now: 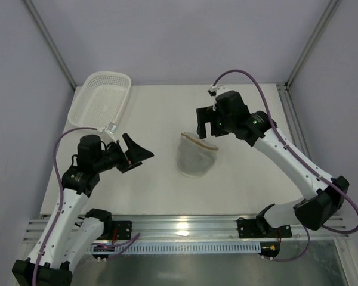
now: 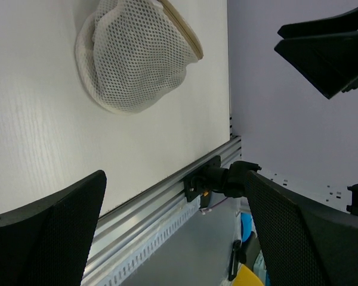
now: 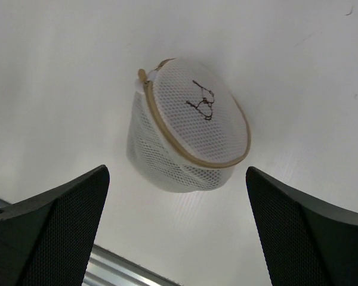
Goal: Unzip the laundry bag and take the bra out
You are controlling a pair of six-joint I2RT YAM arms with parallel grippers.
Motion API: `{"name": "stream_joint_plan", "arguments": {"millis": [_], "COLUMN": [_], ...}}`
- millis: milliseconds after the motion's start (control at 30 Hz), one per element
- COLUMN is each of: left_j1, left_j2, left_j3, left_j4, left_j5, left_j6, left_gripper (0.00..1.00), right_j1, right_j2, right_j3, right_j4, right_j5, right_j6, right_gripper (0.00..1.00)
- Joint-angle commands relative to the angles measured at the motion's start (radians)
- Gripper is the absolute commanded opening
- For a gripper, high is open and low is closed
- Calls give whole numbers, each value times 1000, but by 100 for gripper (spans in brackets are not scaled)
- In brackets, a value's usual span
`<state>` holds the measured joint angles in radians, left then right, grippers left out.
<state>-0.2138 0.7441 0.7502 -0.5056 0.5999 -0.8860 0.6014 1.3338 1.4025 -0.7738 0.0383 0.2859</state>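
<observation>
The laundry bag (image 1: 195, 155) is a small white mesh pouch with a tan zipper rim (image 3: 185, 154), lying on the table's middle, rim tilted toward the far side. The rim looks zipped all round, with a small tab (image 3: 144, 75) at one end. The bra is hidden. My right gripper (image 1: 207, 128) hangs open just beyond and above the bag, which shows between its fingers (image 3: 53, 232) in the right wrist view; the gripper (image 3: 177, 170) touches nothing. My left gripper (image 1: 137, 154) is open, left of the bag and apart from it. The left wrist view shows the bag (image 2: 134, 56) ahead of that gripper (image 2: 175, 176).
A white perforated plastic basket (image 1: 100, 98) stands at the table's far left corner. An aluminium rail (image 1: 185, 226) runs along the near edge, with both arm bases bolted to it. Frame posts rise at the back corners.
</observation>
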Motion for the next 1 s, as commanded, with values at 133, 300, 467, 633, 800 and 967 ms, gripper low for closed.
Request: {"name": "stream_joint_plan", "arguments": {"millis": [133,300,467,633,800,967], "left_j1": [5,4,5,5,5,4], "left_j2": [-29,-32,-37,-37,-41,-35], "left_j3": [-37,-51,-63,-87,-110,-124], "left_j4": [27,29,38,62,107,128], "left_j5": [26,28,28,35,43,47], "left_j6": [4,2,-5,-33,-63,-77], "left_gripper": [99,99,99,99,99,100], "right_j1": [92,124,139,149,149,149], "right_j2": [195,261,321,393,442,462], "right_j3": [119,121,122,115,44,-11], "right_j4": [-94,-64,-15,39,145,238], "right_j5": [281,259,178,155,169,189], "right_j6": [-120,-151,-169,-189,-202,-212], "right_gripper": [99,99,99,98,93,41]}}
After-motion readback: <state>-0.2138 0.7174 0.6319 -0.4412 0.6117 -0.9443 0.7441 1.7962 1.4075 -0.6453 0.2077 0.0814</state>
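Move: The laundry bag stands alone on the open table, its middle about 5 cm to the right hand's left, about level with it fore and aft, and some 20 cm below. Its zip pull, on the bag's upper far-left edge, is roughly 8 cm left, 5 cm ahead and 17 cm below. From the left hand the bag lies about 8 cm ahead, 15 cm to the right and 19 cm down. Down onto the laundry bag's zipped upper edge goes the right hand, dropping about 15 cm while easing some 5 cm left and 3 cm forward. Its left side rolls down some 20 degrees early on; near the end the wide-open fingers start closing about the zip band and mesh just short of the pull, still partly open. The left hand, open and clear of the bag, sinks about 3 cm. ##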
